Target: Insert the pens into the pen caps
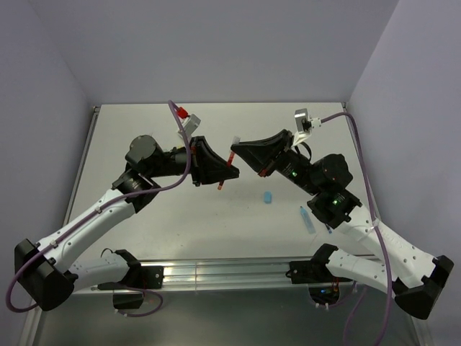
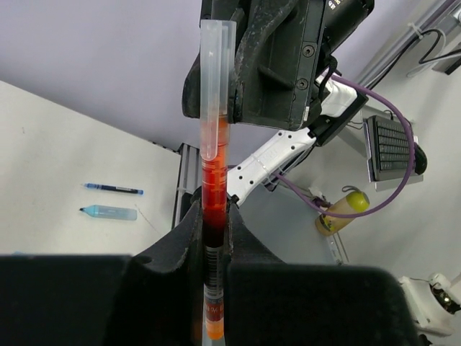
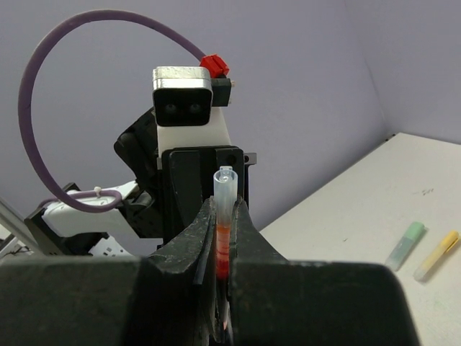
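A thin red pen [image 2: 215, 189] stands upright in my left gripper [image 2: 215, 209], which is shut on its barrel. A long clear pen cap [image 2: 216, 79] sits over the pen's upper end, and red shows through the cap's lower part. My right gripper [image 3: 225, 210] is shut on that cap [image 3: 226, 189] at its fingertips. In the top view both grippers meet above the table's middle, the left [image 1: 229, 169] on the pen [image 1: 221, 183] and the right [image 1: 236, 148] at the pen's far end. A light blue cap [image 1: 268, 196] lies on the table.
A light blue marker [image 1: 308, 220] lies near the right arm, also seen as the marker [image 2: 108, 212] beside a dark blue pen [image 2: 113, 189]. A green marker [image 3: 405, 245] and a yellow marker [image 3: 438, 256] lie side by side on the table [image 1: 180, 223].
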You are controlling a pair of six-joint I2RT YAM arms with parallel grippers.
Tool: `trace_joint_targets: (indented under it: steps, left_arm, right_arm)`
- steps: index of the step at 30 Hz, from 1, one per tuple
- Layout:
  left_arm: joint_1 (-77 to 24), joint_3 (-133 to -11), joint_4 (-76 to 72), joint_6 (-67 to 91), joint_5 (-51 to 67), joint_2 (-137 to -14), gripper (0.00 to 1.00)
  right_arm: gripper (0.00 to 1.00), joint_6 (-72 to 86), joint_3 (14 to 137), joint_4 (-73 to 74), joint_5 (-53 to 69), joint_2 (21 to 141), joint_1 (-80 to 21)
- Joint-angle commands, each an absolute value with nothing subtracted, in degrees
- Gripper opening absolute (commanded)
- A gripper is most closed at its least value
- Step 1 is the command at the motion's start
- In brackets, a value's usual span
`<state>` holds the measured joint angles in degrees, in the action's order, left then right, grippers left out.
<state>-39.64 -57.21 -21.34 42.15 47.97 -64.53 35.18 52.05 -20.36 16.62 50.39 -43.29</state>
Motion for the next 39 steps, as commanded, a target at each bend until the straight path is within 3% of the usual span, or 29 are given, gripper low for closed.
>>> trace_joint_targets:
  steps: [1, 23, 26, 29, 33, 34, 36, 39]
  left_arm:
    - [-38.32, -63.01, -28.57, 39.82, 40.52, -62.14, 0.01]
    - [-38.49, -70.4, -24.87, 37.79, 39.73, -63.72, 0.0]
    - [-38.84, -70.23, -21.81, 36.66, 39.38, -64.6, 0.0]
    - [-40.08, -67.86, -15.74, 35.07, 38.33, -63.9, 0.01]
    - [-41.39, -62.41, -10.12, 34.63, 35.96, -61.79, 0.33]
    - [-41.74, -61.62, -8.45, 34.37, 35.08, -61.27, 0.46]
    - [-42.01, -58.63, -5.37, 33.93, 32.45, -58.98, 0.57]
    - [-42.01, -56.34, -0.2, 32.7, 27.44, -55.21, 0.59]
  right_arm:
    - [0.0, 32.26, 48.87, -9.32, 22.77, 50.54, -47.81]
    - [0.0, 29.27, 46.05, -4.49, 16.97, 52.91, -56.07]
    - [0.0, 29.44, 47.54, -1.6, 11.01, 53.0, -56.78]
    - [0.0, 27.69, 57.08, 4.11, -1.02, 52.82, -55.81]
    - [0.0, 27.07, 69.82, 8.08, -11.5, 55.1, -50.11]
    - [0.0, 27.33, 72.13, 8.52, -12.38, 57.11, -48.36]
    - [0.0, 28.12, 79.31, 10.36, -10.73, 60.27, -42.21]
    - [0.0, 28.04, 87.77, 14.67, -4.94, 68.54, -35.43]
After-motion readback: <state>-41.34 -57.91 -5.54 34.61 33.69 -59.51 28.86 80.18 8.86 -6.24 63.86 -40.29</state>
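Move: The red pen, its clear cap already on, is in both hands: its middle lies about 2 cm ahead of and 2 cm above the left fingers, and 2 cm behind, 1 cm left of and 2 cm below the right. From the right hand, all some 42 cm below, the blue block is about 11 cm ahead and 12 cm right, the yellow pen roughly 24 cm ahead and 18 cm left. After holding nearly still, the left fingers let go and the right carries the capped pen about 10 cm forward. ##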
